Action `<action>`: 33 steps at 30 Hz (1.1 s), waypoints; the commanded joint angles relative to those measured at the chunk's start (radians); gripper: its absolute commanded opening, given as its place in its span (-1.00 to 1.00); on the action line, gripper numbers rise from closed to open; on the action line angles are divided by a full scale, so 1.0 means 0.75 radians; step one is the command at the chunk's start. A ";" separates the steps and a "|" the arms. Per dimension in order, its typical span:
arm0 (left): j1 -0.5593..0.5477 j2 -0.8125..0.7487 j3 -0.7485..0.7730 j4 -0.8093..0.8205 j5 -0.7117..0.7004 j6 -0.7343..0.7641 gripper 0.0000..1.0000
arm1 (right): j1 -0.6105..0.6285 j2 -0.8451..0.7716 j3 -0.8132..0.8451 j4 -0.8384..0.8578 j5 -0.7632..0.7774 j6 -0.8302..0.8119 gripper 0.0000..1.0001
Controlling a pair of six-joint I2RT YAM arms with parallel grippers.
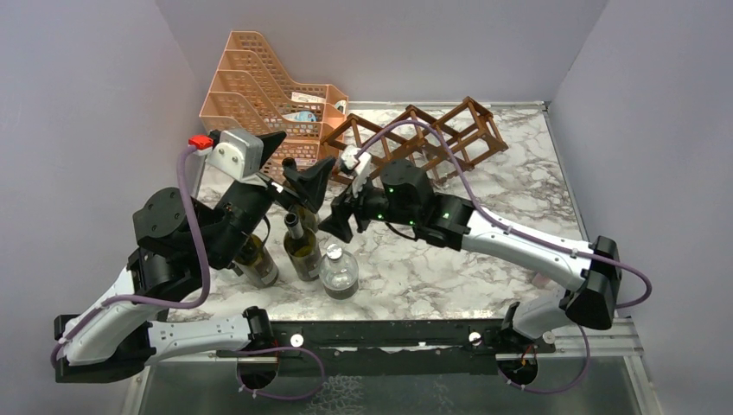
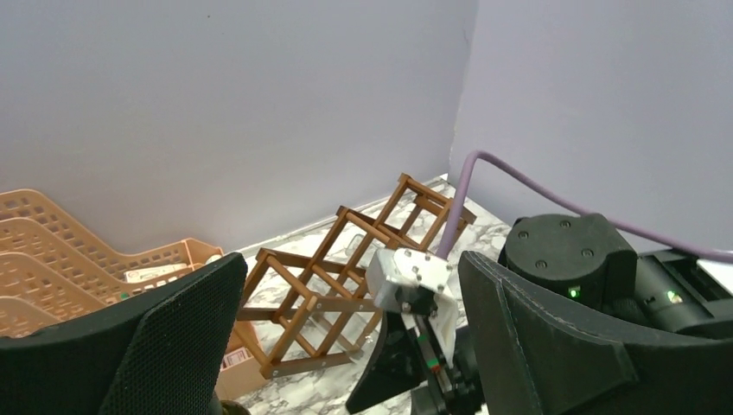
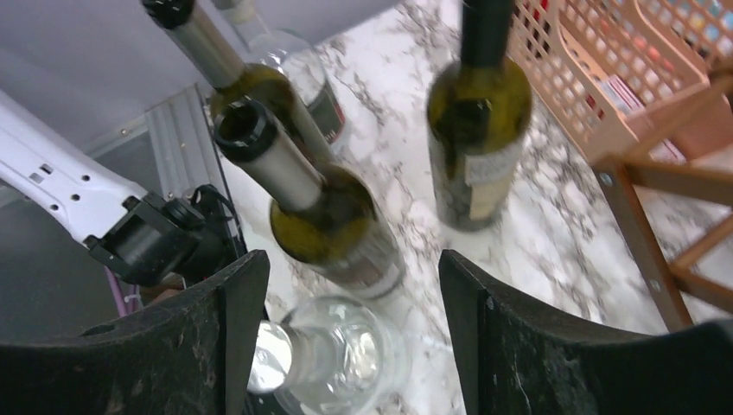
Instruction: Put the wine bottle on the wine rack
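Observation:
Several wine bottles stand upright at the table's near left. A green one [image 1: 302,248] is in the middle, another [image 1: 259,264] is to its left, and a clear one [image 1: 339,272] is to its right. A further green bottle [image 1: 305,214] stands under my left gripper [image 1: 300,171], which is open and empty above the group. My right gripper [image 1: 340,218] is open and empty just right of the bottles. In the right wrist view it [image 3: 350,268] hovers over the clear bottle [image 3: 333,359] and a green bottle [image 3: 333,225]. The reddish-brown wine rack [image 1: 432,138] holds a clear glass bottle and also shows in the left wrist view [image 2: 302,298].
A peach-orange perforated tiered tray [image 1: 259,86] stands at the back left, touching the rack's left end. Grey walls close in the left, back and right sides. My right arm's wrist [image 2: 415,285] sits between my left gripper's fingers [image 2: 173,337] and the rack.

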State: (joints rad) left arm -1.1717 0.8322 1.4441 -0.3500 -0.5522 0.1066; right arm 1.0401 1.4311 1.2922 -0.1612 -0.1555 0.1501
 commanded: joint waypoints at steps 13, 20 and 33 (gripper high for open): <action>0.002 -0.156 -0.019 0.004 -0.242 -0.001 0.98 | 0.165 0.376 0.304 0.218 0.059 -0.196 0.47; 0.002 -0.174 -0.045 0.002 -0.239 -0.017 0.98 | 0.177 0.397 0.291 0.272 0.130 -0.237 -0.07; 0.002 -0.162 -0.072 0.002 -0.235 -0.033 0.98 | 0.189 0.222 0.115 0.485 0.463 -0.283 -0.77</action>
State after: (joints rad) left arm -1.1717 0.7029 1.3983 -0.3473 -0.7082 0.0914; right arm 1.1770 1.6859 1.4166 0.0830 0.0536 -0.0322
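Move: The middle wine bottle, standing on the table, is about 9 cm left of the right hand and 1 cm back, its middle some 13 cm below. The white-capped glass bottle stands about 6 cm back, 1 cm left; another wine bottle lies 20 cm left and 3 cm back, and the rear wine bottle 11 cm ahead, 9 cm left. From the high left hand the middle bottle is roughly 3 cm left, 1 cm ahead and 34 cm below. The right hand carries on left about 9 cm to the middle wine bottle, its partly open fingers straddling the neck, then closing to pinch it just under the mouth; keeping that grip, it eases some 2 cm forward and 1 cm back to the right, rolling so its far side comes up about 15 degrees over the whole move. High above, the left hand shifts about 6 cm left with its fingers still wide open, holding nothing. ##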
